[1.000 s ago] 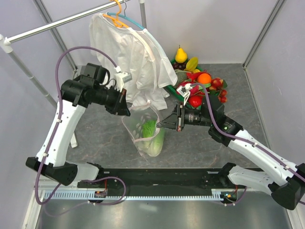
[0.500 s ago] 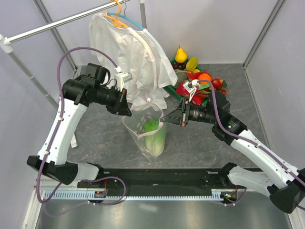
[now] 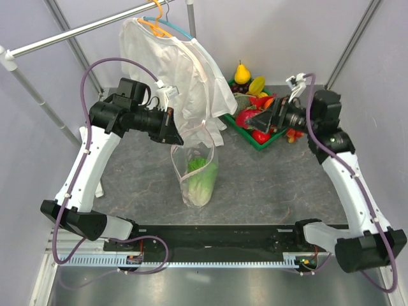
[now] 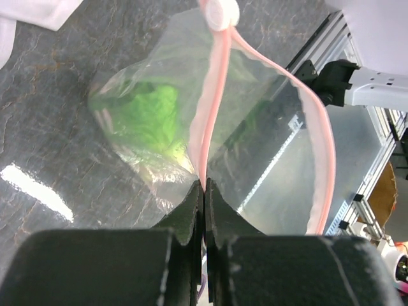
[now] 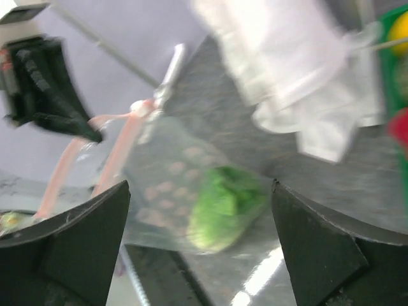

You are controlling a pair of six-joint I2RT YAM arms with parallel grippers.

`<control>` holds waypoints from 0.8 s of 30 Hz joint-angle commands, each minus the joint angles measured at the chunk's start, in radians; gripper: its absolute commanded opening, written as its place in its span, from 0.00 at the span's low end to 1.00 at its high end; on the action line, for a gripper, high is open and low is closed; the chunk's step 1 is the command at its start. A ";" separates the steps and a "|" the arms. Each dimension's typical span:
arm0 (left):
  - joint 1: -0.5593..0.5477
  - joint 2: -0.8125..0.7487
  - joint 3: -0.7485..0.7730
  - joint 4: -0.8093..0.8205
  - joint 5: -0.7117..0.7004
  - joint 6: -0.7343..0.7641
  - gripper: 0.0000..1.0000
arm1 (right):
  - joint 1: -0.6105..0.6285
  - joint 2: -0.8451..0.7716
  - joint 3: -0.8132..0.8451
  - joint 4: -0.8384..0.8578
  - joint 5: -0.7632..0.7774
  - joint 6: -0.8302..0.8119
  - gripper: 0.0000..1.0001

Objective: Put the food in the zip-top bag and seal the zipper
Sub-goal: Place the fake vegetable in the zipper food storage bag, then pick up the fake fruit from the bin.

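The zip-top bag [image 3: 194, 167] stands upright in the middle of the table with leafy green lettuce [image 3: 200, 173] inside. My left gripper [image 3: 173, 132] is shut on the pink zipper [image 4: 214, 95] at the bag's mouth, and its fingertips [image 4: 204, 186] pinch the strip. The white tab [image 4: 220, 13] sits at the zipper's far end. My right gripper [image 3: 252, 120] hangs open and empty over the pile of food [image 3: 266, 109] in the green tray, well apart from the bag. In the right wrist view the open gripper [image 5: 199, 186] frames the bag [image 5: 172, 185] and lettuce [image 5: 224, 205].
A white shirt [image 3: 172, 64] hangs on a hanger from the metal rail [image 3: 76, 32], just behind the bag. The green tray [image 3: 237, 123] at the back right holds a pear [image 3: 241, 72], an orange [image 3: 274, 103] and red pieces. Grey walls close off both sides.
My right gripper has let go at the bag, opened, and swung back right to above the food tray. The left gripper kept its hold and lifted the bag's mouth slightly.
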 commanded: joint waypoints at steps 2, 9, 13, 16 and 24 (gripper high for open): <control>-0.024 0.009 0.068 0.083 0.022 -0.063 0.02 | -0.160 0.171 0.262 -0.275 0.000 -0.468 0.98; -0.055 0.019 0.081 0.089 -0.020 -0.058 0.02 | -0.163 0.441 0.525 -0.453 0.207 -0.881 0.98; -0.055 -0.002 0.042 0.111 -0.021 -0.069 0.02 | -0.151 0.496 0.537 -0.395 0.244 -0.955 0.98; -0.055 -0.002 0.019 0.114 -0.017 -0.075 0.02 | -0.143 0.521 0.497 -0.254 0.189 -1.026 0.98; -0.055 0.007 0.010 0.118 -0.015 -0.083 0.02 | -0.087 0.685 0.545 -0.104 0.028 -1.152 0.90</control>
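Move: The right hand, empty and wide open, has the red pepper in the green tray roughly 26 cm ahead, 9 cm to its right and some 29 cm below. At about that same depth lie the dragon fruit, 18 cm ahead and 6 cm right, the tomato, 10 cm ahead and 9 cm right, and the orange, 24 cm ahead and 16 cm right. From the left hand, which pinches the open bag, the pepper is about 30 cm ahead, 28 cm right and 27 cm down. The right arm swings away from the bag towards the tray of food, going forward about 19 cm and first out to the right some 9 cm, then sinking about 7 cm and easing slightly back left, while the wrist rolls some 50 degrees and the fingers tip further down, staying wide open and touching nothing yet. The left hand keeps its pinch on the bag's rim and shifts it about 2 cm to the right, lifting a little and then settling most of the way back. ##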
